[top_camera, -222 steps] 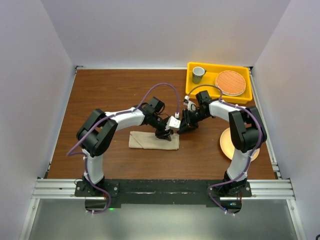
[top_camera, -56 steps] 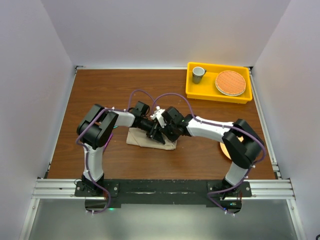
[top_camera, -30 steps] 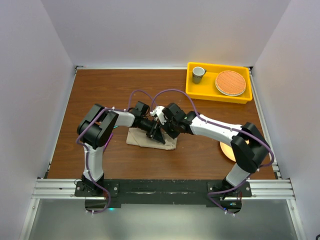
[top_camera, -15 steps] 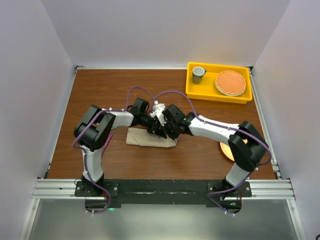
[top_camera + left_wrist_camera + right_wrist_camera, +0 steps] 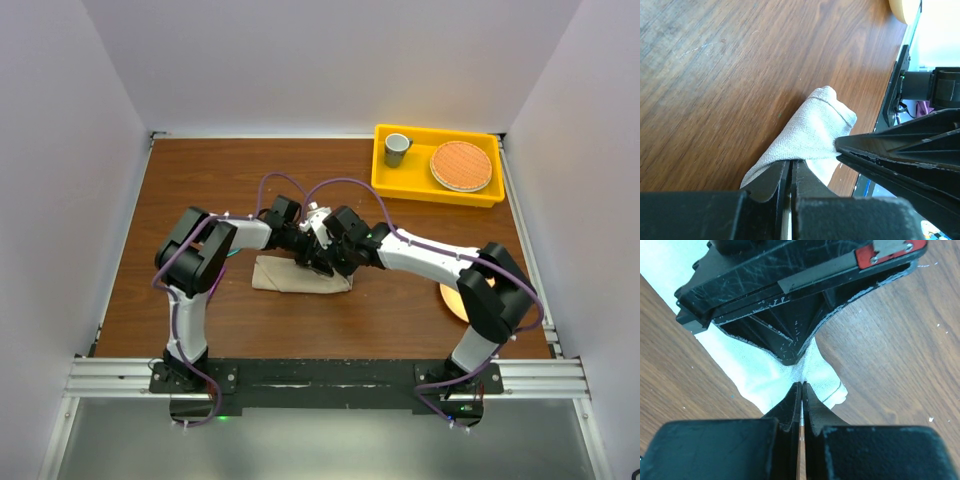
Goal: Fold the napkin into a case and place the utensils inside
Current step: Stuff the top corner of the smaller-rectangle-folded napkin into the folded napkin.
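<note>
The beige napkin lies folded as a long strip on the brown table, just left of the middle. Both grippers meet tip to tip over its far right part. My left gripper is shut on a raised fold of the napkin, its jaws pressed together with cloth between them. My right gripper faces it and is likewise shut on the napkin, pinching the cloth just in front of the left gripper. The utensils are hidden. The cloth's right end lies right under the grippers.
A peach plate lies at the near right, partly under the right arm. At the far right stands a yellow tray with a grey cup and a round woven orange mat. White walls enclose the table.
Over the last second both grippers have shifted only slightly, staying shut on the cloth. The napkin strip has stayed in place.
</note>
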### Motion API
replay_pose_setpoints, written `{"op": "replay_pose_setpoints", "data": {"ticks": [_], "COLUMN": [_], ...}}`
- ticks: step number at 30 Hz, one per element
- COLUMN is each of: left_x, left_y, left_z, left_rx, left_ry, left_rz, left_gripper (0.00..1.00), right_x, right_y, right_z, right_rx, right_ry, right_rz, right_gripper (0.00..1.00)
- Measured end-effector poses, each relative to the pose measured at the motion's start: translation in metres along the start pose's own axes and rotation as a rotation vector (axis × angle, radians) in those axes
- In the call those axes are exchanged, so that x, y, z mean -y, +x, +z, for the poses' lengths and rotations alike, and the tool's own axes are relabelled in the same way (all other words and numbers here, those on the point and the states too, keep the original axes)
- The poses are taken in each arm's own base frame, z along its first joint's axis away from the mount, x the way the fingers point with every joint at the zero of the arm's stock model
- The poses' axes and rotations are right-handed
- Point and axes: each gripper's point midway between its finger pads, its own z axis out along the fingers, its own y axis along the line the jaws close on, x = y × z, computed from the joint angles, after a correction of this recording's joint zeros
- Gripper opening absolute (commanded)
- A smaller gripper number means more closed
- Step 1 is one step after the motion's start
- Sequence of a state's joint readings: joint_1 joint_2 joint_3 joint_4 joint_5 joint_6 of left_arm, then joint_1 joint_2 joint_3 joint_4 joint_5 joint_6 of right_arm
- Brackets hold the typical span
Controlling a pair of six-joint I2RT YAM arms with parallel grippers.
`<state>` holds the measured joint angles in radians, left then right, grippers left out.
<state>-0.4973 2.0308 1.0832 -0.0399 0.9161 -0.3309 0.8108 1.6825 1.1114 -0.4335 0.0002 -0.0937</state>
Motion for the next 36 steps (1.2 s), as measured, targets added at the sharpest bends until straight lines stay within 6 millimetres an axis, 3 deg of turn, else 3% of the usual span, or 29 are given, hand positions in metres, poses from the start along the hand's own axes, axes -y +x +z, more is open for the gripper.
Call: {"op": "replay_pose_setpoints", "data": {"ticks": [9,19,23,28,31,36], "left_x": [0.002,0.02,0.017,0.011,0.022,0.022], "left_y": [-0.002,-0.015,-0.017,-0.015,-0.016,-0.014], "left_z": [0.0,0.0,-0.001,-0.008,-0.026,-0.051], "left_rx": [0.005,0.076,0.086,0.111,0.155,0.22], "left_ry": [0.005,0.042,0.031,0.012,0.02,-0.025], "left_rz": [-0.022,-0.049,-0.065,-0.058,-0.02,0.001], "left_gripper": [0.0,0.01,0.28,0.39,0.44,0.46], "right_x": [-0.003,-0.001,0.0,0.002,0.001,0.0], "right_y": [-0.001,0.006,0.006,0.007,0.012,0.002], "right_z": [0.0,0.008,0.008,0.011,0.017,0.017], "right_rx": [-0.002,-0.029,-0.029,-0.031,-0.049,-0.006], "right_ry": [-0.013,-0.01,-0.002,0.01,0.011,0.009], "right_rz": [0.014,0.019,0.021,0.026,0.025,0.023], "right_gripper": [0.0,0.0,0.0,0.0,0.0,0.0]}}
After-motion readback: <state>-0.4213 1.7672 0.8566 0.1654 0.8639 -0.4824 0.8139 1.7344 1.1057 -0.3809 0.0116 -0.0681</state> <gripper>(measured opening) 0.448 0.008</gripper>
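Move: At the left hand's fingertips, pushed into the folded napkin's pocket, sits the top corner; the body of the folded napkin is centred some 4 cm to their left and 1 cm back, a centimetre lower. The right hand pinches the pocket's rim, with the corner about 4 cm to its left and 2 cm lower. The napkin's right end is 2 cm right of the right hand and 3 cm back. The plate lies roughly 28 cm right of the right hand and 4 cm back. Working the corner deeper first, the left hand keeps its grip and rises about 2 cm while edging 1 cm right, then spreads its fingers to nearly half open to let the corner go and withdraws up and left out of the pocket, climbing some 3 cm more and turning about 10 degrees counter-clockwise. The right hand keeps the rim pinched, sinking about 1.5 cm. ##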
